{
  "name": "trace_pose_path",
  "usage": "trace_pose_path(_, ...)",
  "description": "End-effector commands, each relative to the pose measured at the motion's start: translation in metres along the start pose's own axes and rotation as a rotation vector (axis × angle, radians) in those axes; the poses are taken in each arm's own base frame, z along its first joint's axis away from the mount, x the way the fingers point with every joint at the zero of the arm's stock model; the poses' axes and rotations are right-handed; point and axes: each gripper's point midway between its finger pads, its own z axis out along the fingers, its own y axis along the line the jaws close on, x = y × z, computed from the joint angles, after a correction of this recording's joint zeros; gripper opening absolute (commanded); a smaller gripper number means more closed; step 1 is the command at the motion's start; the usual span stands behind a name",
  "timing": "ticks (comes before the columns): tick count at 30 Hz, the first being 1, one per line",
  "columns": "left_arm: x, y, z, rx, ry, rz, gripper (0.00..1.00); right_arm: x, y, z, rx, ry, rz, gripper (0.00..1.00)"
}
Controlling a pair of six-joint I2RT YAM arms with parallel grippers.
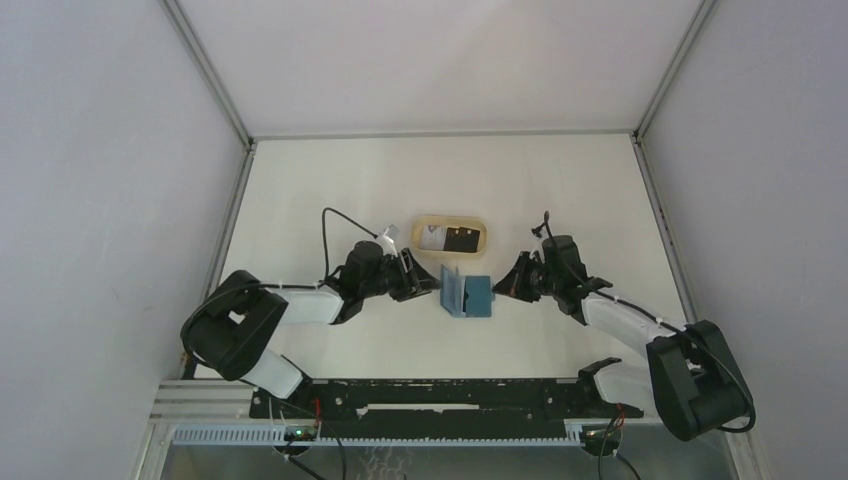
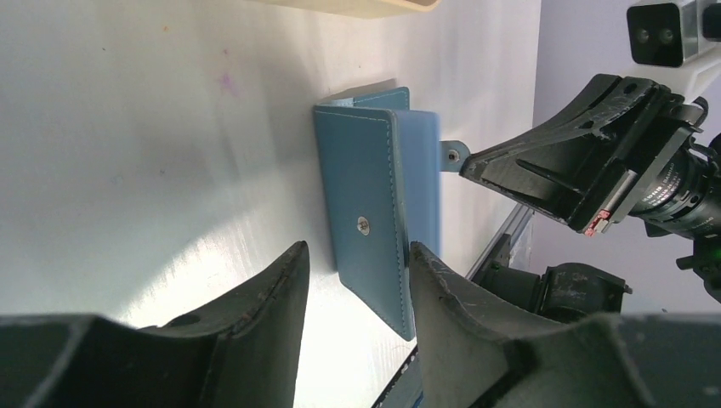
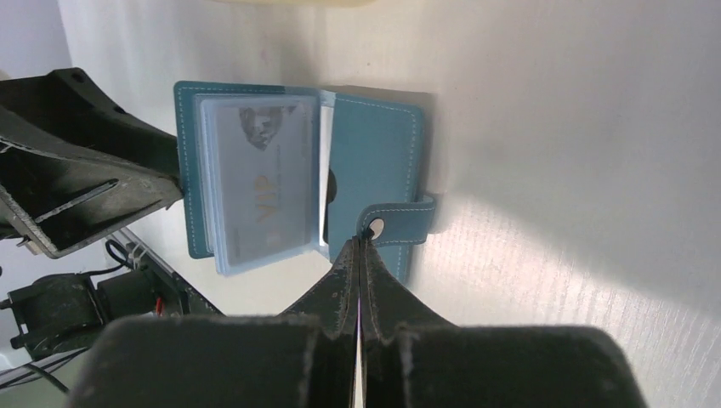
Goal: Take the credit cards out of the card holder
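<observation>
The teal-blue card holder point(image 1: 466, 294) stands open on the table between my two grippers. Its clear inner sleeves point(image 3: 255, 183) hold a pale credit card printed "VIP". My right gripper point(image 3: 360, 244) is shut on the holder's snap tab point(image 3: 404, 219), seen from above at the holder's right side point(image 1: 497, 287). My left gripper point(image 2: 357, 255) is open, and the lower edge of the holder's outer cover point(image 2: 366, 212) lies between its fingers, close to the right one. A white card point(image 1: 433, 237) and a black card point(image 1: 462, 240) lie in the tan tray.
The tan oval tray point(image 1: 485, 232) sits just behind the card holder. Grey walls close in the white table on the left, right and back. A black rail point(image 1: 430, 395) runs along the near edge by the arm bases.
</observation>
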Motion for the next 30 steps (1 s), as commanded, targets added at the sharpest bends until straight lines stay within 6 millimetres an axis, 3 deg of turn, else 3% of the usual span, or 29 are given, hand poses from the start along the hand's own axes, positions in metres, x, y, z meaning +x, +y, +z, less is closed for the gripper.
trace_pose_path(1,-0.013,-0.02,0.002,0.049,-0.034,0.048,0.5,-0.005,0.0,0.004,-0.002,-0.014,0.018,0.0)
trace_pose_path(10,-0.01,-0.02,0.005,0.045,-0.023,0.046,0.5,-0.006,0.008,0.002,-0.03,-0.026,-0.016,0.0)
trace_pose_path(17,0.001,-0.002,0.017,-0.005,0.015,0.034,0.41,-0.016,0.044,-0.007,-0.133,-0.053,-0.085,0.0)
trace_pose_path(21,0.006,0.005,0.022,-0.017,0.027,0.021,0.29,-0.018,0.053,-0.011,-0.153,-0.06,-0.103,0.0)
trace_pose_path(26,0.009,0.004,0.025,0.009,0.036,0.001,0.01,-0.017,0.05,-0.01,-0.141,-0.058,-0.11,0.0)
trace_pose_path(30,0.006,-0.006,0.023,0.039,0.027,0.006,0.0,-0.007,0.034,-0.001,-0.097,-0.024,-0.101,0.0)
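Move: The card holder stands open: its raised left cover is about 4 cm to the left hand's right, level with it fore and aft, some 3 cm below. The strap snap already in the right hand's fingers is roughly 13 cm to the left hand's right, and the tray 14 cm ahead and 4 cm right. From the right hand, the flat right cover lies about 3 cm left and 3 cm down, the left cover 9 cm left, the tray 14 cm ahead and 9 cm left. Left fingers pinch the outer edge of the left cover: after a pause the half-open hand sinks about 4 cm beside the cover, easing slightly back and right, and shuts completely. The right hand keeps its closed grip on the strap, dips a touch, then draws it up about 2.5 cm and some 2 cm left towards the left cover. ##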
